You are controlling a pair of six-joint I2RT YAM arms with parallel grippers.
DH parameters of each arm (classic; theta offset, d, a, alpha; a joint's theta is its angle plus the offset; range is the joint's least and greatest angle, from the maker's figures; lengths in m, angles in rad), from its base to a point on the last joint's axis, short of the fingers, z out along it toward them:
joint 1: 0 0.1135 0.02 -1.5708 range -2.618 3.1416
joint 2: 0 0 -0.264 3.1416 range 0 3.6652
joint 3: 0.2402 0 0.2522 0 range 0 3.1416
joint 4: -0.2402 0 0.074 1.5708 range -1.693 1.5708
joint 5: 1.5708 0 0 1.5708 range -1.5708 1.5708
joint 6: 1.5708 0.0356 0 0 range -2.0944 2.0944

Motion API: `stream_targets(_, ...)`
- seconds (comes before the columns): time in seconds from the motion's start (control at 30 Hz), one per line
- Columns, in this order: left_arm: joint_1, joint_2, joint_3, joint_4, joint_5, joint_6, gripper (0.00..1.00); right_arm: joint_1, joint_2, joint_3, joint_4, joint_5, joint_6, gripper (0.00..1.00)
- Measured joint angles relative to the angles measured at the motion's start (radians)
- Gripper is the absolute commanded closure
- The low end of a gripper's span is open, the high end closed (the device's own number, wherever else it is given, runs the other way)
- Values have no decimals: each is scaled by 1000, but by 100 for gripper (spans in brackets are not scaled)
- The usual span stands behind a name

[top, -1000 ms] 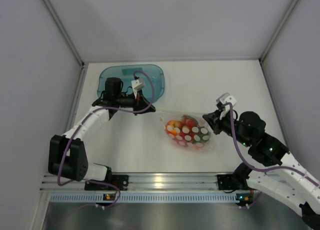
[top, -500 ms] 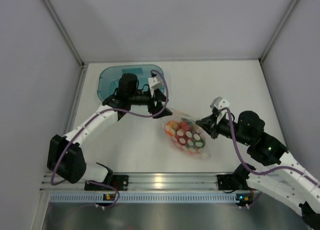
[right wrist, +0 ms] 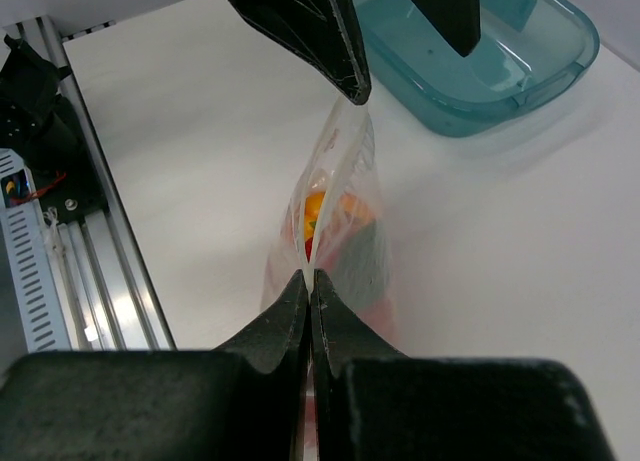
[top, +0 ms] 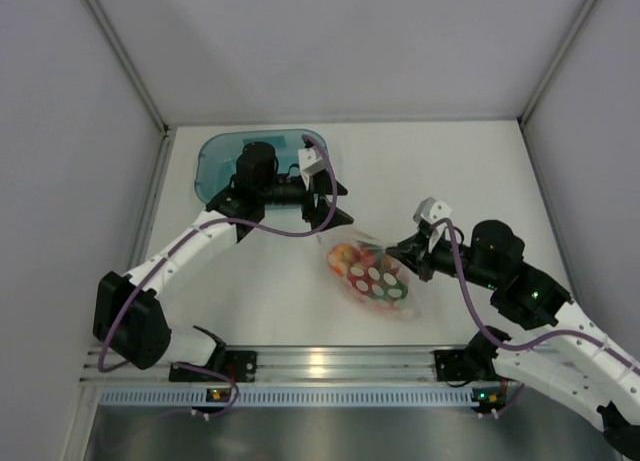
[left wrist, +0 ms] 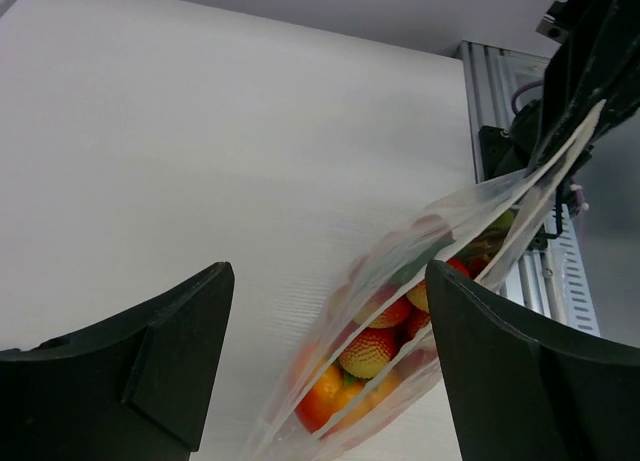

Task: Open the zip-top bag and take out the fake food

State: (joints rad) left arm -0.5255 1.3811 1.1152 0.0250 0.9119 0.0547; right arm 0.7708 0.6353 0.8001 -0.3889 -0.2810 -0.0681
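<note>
The zip-top bag (top: pixel 378 278), clear with white dots, hangs slanted over the table's middle with the fake food (top: pixel 352 254) inside. My right gripper (top: pixel 393 249) is shut on the bag's right edge; in the right wrist view (right wrist: pixel 308 277) its fingers pinch the plastic. My left gripper (top: pixel 338 206) is open at the bag's upper left end. In the left wrist view (left wrist: pixel 330 273) the bag (left wrist: pixel 420 251) runs between its spread fingers, with red and orange food (left wrist: pixel 368 351) showing through. The bag (right wrist: pixel 340 171) rises to one left fingertip (right wrist: pixel 352 81).
A translucent teal tray (top: pixel 222 153) stands at the back left, behind the left wrist; it also shows in the right wrist view (right wrist: pixel 500 66). The aluminium rail (top: pixel 320 361) runs along the near edge. Grey walls enclose the table on three sides.
My left gripper has swung right from over the tray to the bag's upper left end. My right gripper has moved left with the bag's edge, and the bag has shifted a little leftward.
</note>
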Motion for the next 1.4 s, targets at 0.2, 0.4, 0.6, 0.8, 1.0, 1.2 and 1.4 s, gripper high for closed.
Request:
stream_targets(0.2,0,0,-6,14,99,8,23,0,0,0,0,0,0,100)
stream_targets(0.4,0,8,-18,14,97,9,23,0,-5,0,0,-8,-1,100)
stream_targets(0.6,0,32,-18,18,94,11,24,0,-11,0,0,-18,-1,100)
stream_targets(0.8,0,37,-27,21,135,15,25,0,-11,0,0,-14,-1,100)
stream_targets(1.0,0,38,-37,20,182,17,27,0,-10,0,0,-8,-1,100)
stream_targets(1.2,0,71,-38,21,210,17,33,0,-16,-2,1,-9,-1,100)
stream_targets(1.4,0,99,-43,20,245,6,94,0,-27,-8,8,-8,-1,100)
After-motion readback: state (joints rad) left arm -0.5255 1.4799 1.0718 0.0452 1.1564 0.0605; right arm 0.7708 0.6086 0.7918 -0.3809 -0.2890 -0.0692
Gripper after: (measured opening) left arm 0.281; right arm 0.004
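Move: The bag's far lip, the stretch I want, lies about 3 cm back, 1 cm right and 5 cm below my open left hand. The fake food in the bag is some 10 cm back of that hand, 6 cm right and 13 cm down. The teal bin sits roughly 15 cm ahead and 18 cm left of it, on the table. From my right hand that lip is about 5 cm ahead and 8 cm left, at about the same height. I sink my left hand about 4 cm and draw it back about 3 cm onto the bag's far lip, turning clockwise some 15 degrees and tipping a little. Near the end its spread fingers close and pinch the film, leaving the near lip free. My right hand stays put, still shut on its end of the mouth. ##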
